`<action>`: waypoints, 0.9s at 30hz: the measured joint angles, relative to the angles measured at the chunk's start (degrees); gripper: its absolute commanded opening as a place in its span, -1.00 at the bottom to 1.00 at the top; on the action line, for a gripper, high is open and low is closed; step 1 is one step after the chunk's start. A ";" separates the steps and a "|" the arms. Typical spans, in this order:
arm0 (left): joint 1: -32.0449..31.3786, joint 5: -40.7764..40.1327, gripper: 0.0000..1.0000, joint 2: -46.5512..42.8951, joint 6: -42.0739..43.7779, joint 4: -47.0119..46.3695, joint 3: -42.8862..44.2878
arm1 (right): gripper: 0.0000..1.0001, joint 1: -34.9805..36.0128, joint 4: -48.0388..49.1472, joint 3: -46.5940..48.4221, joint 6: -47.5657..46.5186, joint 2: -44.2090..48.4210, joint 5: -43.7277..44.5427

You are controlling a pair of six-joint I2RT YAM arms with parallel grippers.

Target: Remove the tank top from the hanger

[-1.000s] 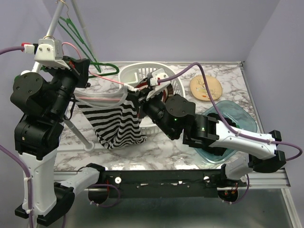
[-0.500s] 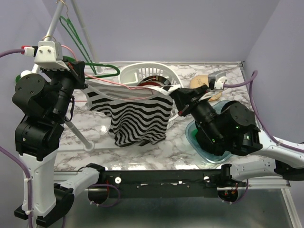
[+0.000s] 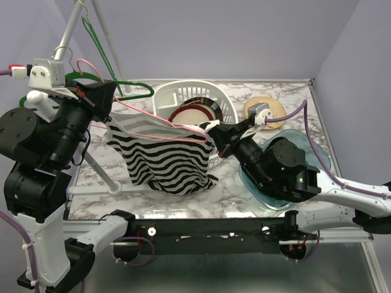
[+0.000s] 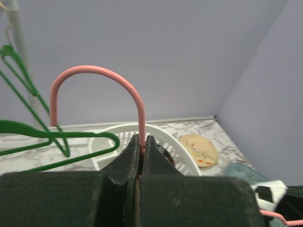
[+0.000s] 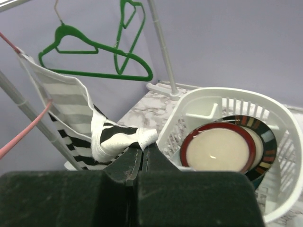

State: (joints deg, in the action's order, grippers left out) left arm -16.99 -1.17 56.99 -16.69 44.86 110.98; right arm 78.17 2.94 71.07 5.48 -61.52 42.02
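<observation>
The black-and-white striped tank top (image 3: 171, 159) hangs spread between my two grippers, its lower hem touching the marble table. My left gripper (image 3: 105, 96) is shut on the neck of the pink wire hanger (image 3: 153, 113); the left wrist view has the pink hook (image 4: 94, 75) rising straight out of the closed left gripper (image 4: 142, 142). My right gripper (image 3: 215, 129) is shut on the top's white strap (image 5: 120, 137), pinched at the tips of the right gripper (image 5: 142, 149). The pink hanger arm (image 5: 23, 132) runs inside the cloth at the left.
A white basket (image 3: 229, 113) holding plates (image 5: 218, 149) stands just behind the right gripper. A patterned round plate (image 3: 264, 113) and a teal glass dish (image 3: 308, 149) lie at the right. Green hangers (image 3: 131, 91) hang on the grey rack (image 3: 73, 24) at the back left.
The right gripper pulled the strap rightward, then settled slightly left and lower beside the basket. The top now spreads wider along the hanger. The left arm shifted slightly left.
</observation>
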 measured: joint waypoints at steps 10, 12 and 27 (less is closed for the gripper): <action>-0.02 21.24 -1.00 -7.13 -14.93 -6.19 -3.56 | -0.99 -1.46 4.13 2.27 1.64 -7.34 -13.03; -0.02 23.80 -1.00 -8.00 -16.96 -7.56 -3.23 | -0.99 -1.86 4.07 3.28 2.08 -9.46 -14.69; -0.02 28.83 -1.00 -8.92 -15.80 -8.72 -0.04 | -0.99 -2.67 -7.78 20.50 -4.98 -7.98 -18.03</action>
State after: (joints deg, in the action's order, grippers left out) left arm -17.02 27.66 48.07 -32.49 36.14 110.93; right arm 75.50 -4.84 91.57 0.49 -69.49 23.99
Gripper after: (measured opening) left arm 0.022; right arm 0.015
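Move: From the left hand, which grips the pink hanger below its hook, the striped tank top's middle lies some 14 cm right, 3 cm back and 22 cm lower; the hanger's loaded end is about 20 cm right, 7 back and 11 lower. From the right hand, pinching a strap, the tank top's middle is 9 cm left, level fore and aft, 10 lower; the hanger's end is 2 left and 4 back, the basket 22 ahead, 4 left, 33 lower. Drawing the hanger back out of the tank top, the left hand pulls about 13 cm towards its base, drifting some 5 cm right and 5 up while turning about 30 degrees clockwise, fingers still shut. The right hand keeps its pinch on the strap, feeding left about 8 cm with a counter-clockwise turn of some 15 degrees, then reverses, lifting about 10 cm and coming back 5 cm right. ##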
